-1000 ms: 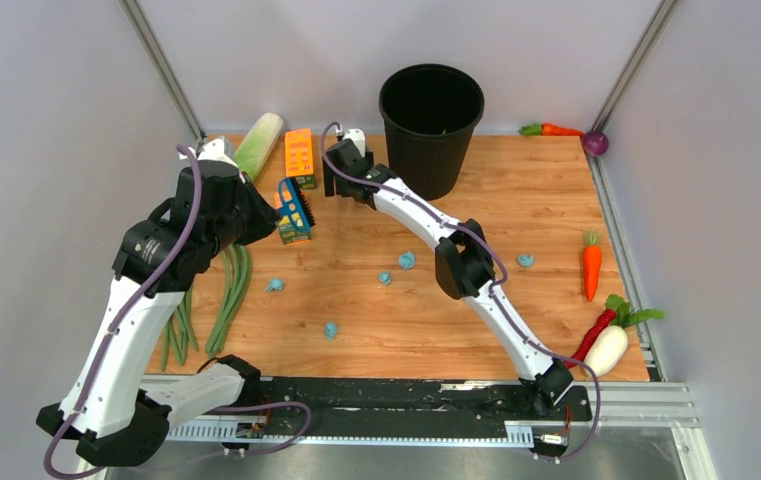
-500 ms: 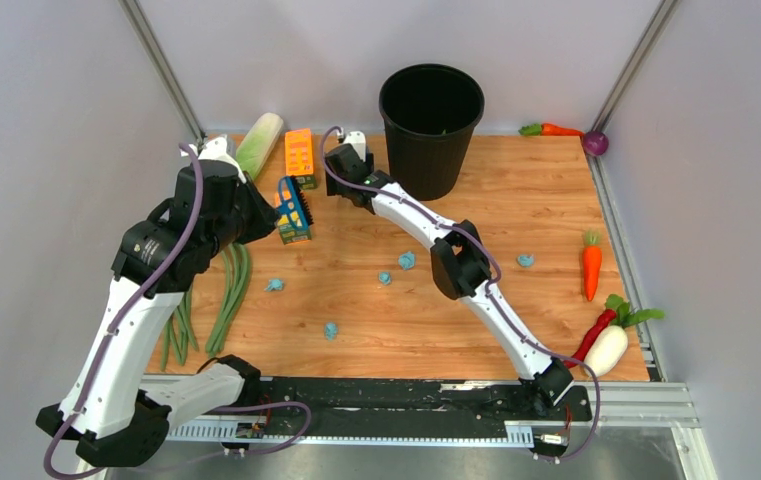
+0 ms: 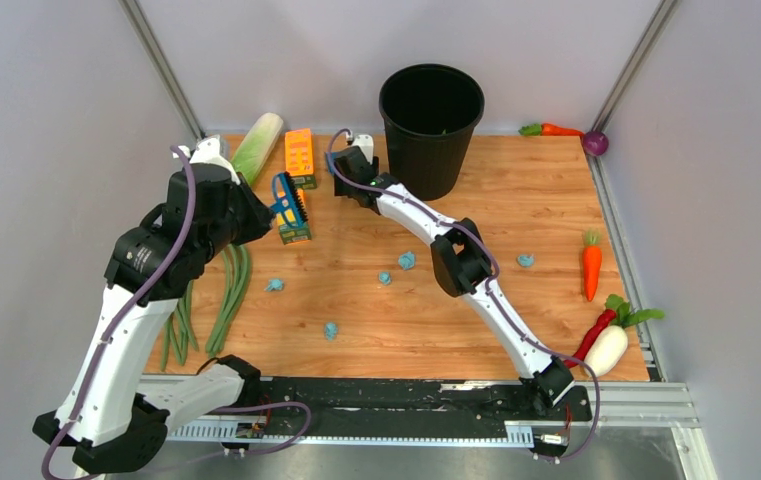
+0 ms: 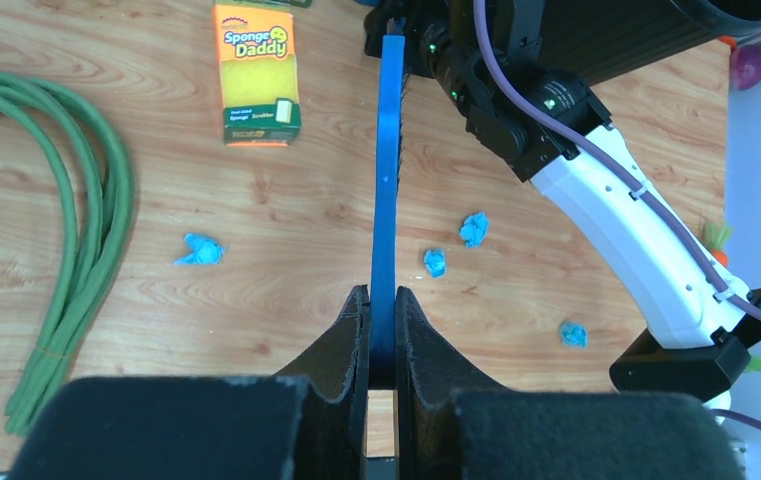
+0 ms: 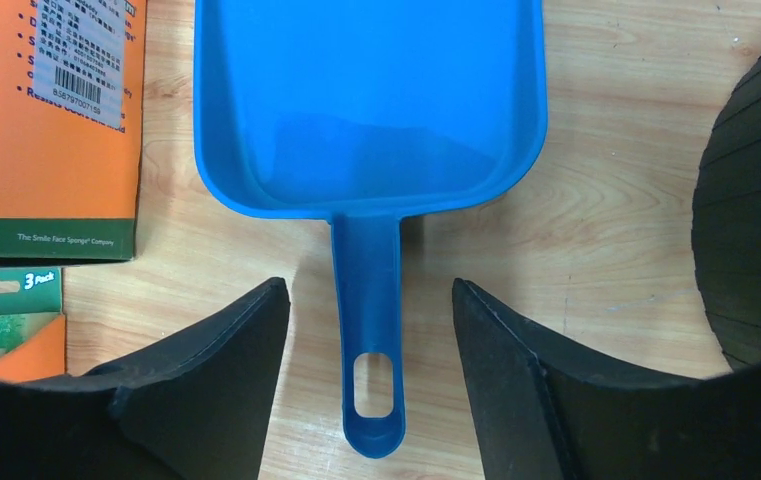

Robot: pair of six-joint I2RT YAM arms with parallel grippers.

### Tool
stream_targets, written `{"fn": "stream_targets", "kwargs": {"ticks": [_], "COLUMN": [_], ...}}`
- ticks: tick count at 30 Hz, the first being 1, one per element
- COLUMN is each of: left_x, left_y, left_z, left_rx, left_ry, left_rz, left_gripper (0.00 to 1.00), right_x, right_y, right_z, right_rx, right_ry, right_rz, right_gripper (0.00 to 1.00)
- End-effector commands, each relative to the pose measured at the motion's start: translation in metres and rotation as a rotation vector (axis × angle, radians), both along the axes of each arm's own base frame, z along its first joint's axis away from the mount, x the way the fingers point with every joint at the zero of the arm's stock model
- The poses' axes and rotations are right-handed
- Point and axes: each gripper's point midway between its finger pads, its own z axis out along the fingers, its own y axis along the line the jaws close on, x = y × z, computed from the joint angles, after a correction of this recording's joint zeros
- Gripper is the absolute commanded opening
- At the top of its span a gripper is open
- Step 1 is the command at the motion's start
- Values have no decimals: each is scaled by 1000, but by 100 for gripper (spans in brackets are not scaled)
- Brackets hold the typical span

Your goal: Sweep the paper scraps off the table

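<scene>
Several light-blue paper scraps [image 3: 407, 260] [image 4: 473, 228] lie scattered over the middle of the wooden table [image 3: 516, 200]. My left gripper [image 4: 381, 300] [image 3: 261, 213] is shut on the thin blue handle of the hand brush [image 4: 388, 190]. It holds the brush [image 3: 292, 203] above the table's back left, black bristles to the right. My right gripper [image 5: 369, 300] [image 3: 346, 172] stands open at the back. Its fingers [image 5: 216, 360] flank the handle of the blue dustpan [image 5: 371, 100] without touching it. The pan lies flat on the wood.
A black bin [image 3: 431, 120] stands at the back, right of the right gripper. Orange sponge boxes [image 3: 299, 155] [image 5: 46, 120] sit left of the dustpan. Green beans [image 3: 226, 290] lie along the left edge. Carrots [image 3: 591, 270] and a white radish [image 3: 606, 348] lie at the right.
The right gripper's jaws have narrowed around the dustpan handle, and its wrist has shifted slightly right. The left arm has carried the brush a little up and to the left.
</scene>
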Motion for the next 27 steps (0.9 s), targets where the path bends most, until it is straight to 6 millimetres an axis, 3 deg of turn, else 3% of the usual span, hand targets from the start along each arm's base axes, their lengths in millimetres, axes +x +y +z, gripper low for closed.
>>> {"fn": "stream_targets", "kwargs": {"ticks": [1, 6, 15, 27], "left_x": [4, 6, 9, 3], "left_y": [4, 4, 6, 19], "left_z": [12, 12, 14, 19], "left_rx": [6, 8, 11, 33], "left_ry": [-54, -55, -65, -106], "left_rz": [11, 16, 31, 66], "left_gripper": [0, 0, 0, 0], "right_x": [-5, -6, -25, -39], "right_y": [6, 6, 2, 1], "right_z": [-26, -32, -42, -50], "right_rx": [29, 26, -75, -134], "right_ry": [54, 66, 112, 134], "right_rz": [15, 24, 69, 108], "right_gripper": [65, 51, 44, 17]}}
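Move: The dustpan's handle lies right between the right hand's open fingers, at most 1 cm below their midpoint, with the pan reaching away forward. Orange box: about 12 cm left and 8 cm farther out. Sponge box: about 13 cm left and 8 cm back. The black bin stands some 18 cm right and 3 cm ahead. From the left hand, the handle is about 30 cm ahead, 12 cm right and 33 cm below. The dustpan's handle gets pinched from both sides about halfway along: the right hand stays over it, sinking only about half a centimetre, and draws its well-opened fingers together until both tips meet the handle. The left hand keeps its hold on the brush, high above the table, easing about 1 cm left and slightly up. ##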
